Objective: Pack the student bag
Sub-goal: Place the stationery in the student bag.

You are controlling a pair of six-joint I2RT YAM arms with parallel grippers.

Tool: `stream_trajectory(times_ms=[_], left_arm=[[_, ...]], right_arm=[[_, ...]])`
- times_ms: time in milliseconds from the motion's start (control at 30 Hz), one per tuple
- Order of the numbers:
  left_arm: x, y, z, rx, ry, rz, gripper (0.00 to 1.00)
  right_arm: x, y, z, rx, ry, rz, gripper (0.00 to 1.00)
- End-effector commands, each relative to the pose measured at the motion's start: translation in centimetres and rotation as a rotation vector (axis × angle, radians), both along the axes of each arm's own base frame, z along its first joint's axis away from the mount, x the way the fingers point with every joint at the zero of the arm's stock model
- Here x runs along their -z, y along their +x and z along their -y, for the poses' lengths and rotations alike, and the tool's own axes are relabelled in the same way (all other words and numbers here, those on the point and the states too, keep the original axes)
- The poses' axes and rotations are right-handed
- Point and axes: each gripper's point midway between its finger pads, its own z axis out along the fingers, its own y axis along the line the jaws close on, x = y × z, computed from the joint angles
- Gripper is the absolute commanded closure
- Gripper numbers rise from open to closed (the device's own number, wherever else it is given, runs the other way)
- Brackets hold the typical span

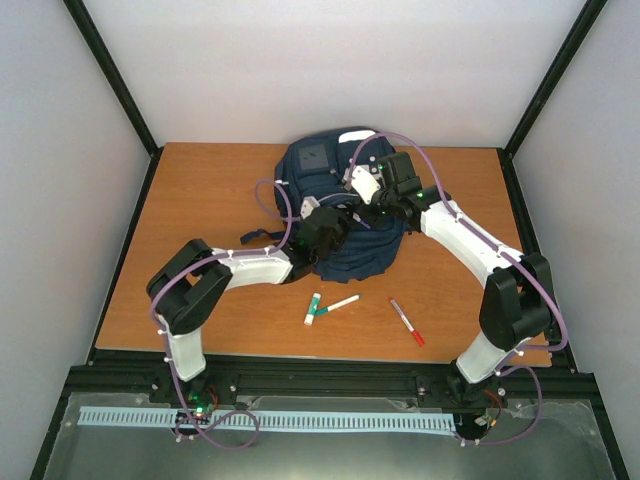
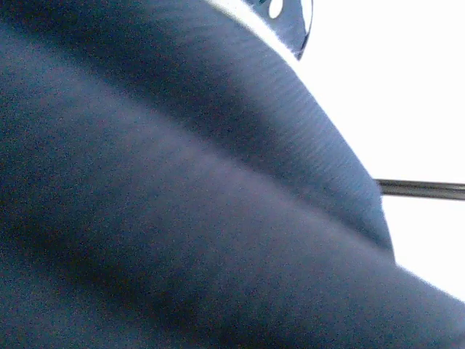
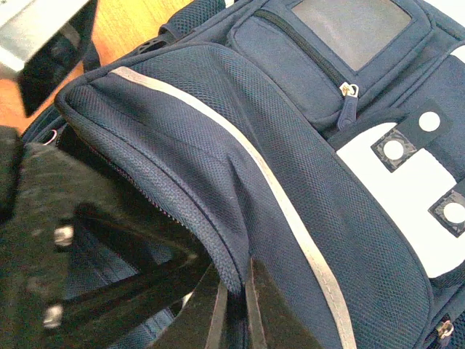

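Note:
The student bag, navy with pale stripes, lies at the middle back of the table with its front pocket facing up. My right gripper is shut on the zip edge of the bag's opened flap and holds it raised. My left gripper reaches in under that flap. In the right wrist view its dark fingers converge inside the opening. Navy fabric fills the left wrist view and hides those fingers and anything between them.
Three pens lie on the wooden table in front of the bag: a green-and-white marker, a white pen and a red pen. Black frame posts and white walls enclose the table.

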Motion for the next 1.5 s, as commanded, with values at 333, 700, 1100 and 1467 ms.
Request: stream_trajectory(times_ms=[333,700,1100,1467], left_arm=[[-1.3,3.8,-0.8,-0.269,-0.251,-0.032,0.77],[-1.6,3.3,-0.9,-0.257,-0.231,-0.056,0.51],[-2.1,-0.8,-0.9,-0.068,0.028,-0.087,0.45],[-0.9,-7.2,-1.1,0.394,0.413,-0.024,0.39]], right_arm=[[-3.2,-0.1,-0.2,0.003,0.070,0.039,0.97],[-3.4,-0.2,-0.1,0.002,0.072,0.042,0.97],[-3.5,0.1,0.1,0.021,0.070,0.050,0.97],[-3.3,0.0,0.0,0.016,0.071,0.041,0.97]])
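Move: The left hand, holding the purple-capped marker, is at the bag's mouth; the spot inside lies about 4 cm ahead, 1 cm right and 3 cm below it. The flap edge pinched by the right hand is some 1 cm ahead, 2 cm right and 3 cm above. On the table, the green marker lies 22 cm back and 9 cm left, the teal-capped one 22 cm back and 4 cm left, both 14 cm down. From the right hand the spot is 3 cm ahead, 1 cm left, 7 cm below. Still gripping the marker under the raised flap, the left hand pushes about 2.5 cm forward into the bag, turning some 10–15 degrees counter-clockwise, then opens its fingers to about half and lets go. It then backs out some 6 cm, rising 2–3 cm and turning back clockwise, while the right hand stays put and keeps the flap edge pinched. ##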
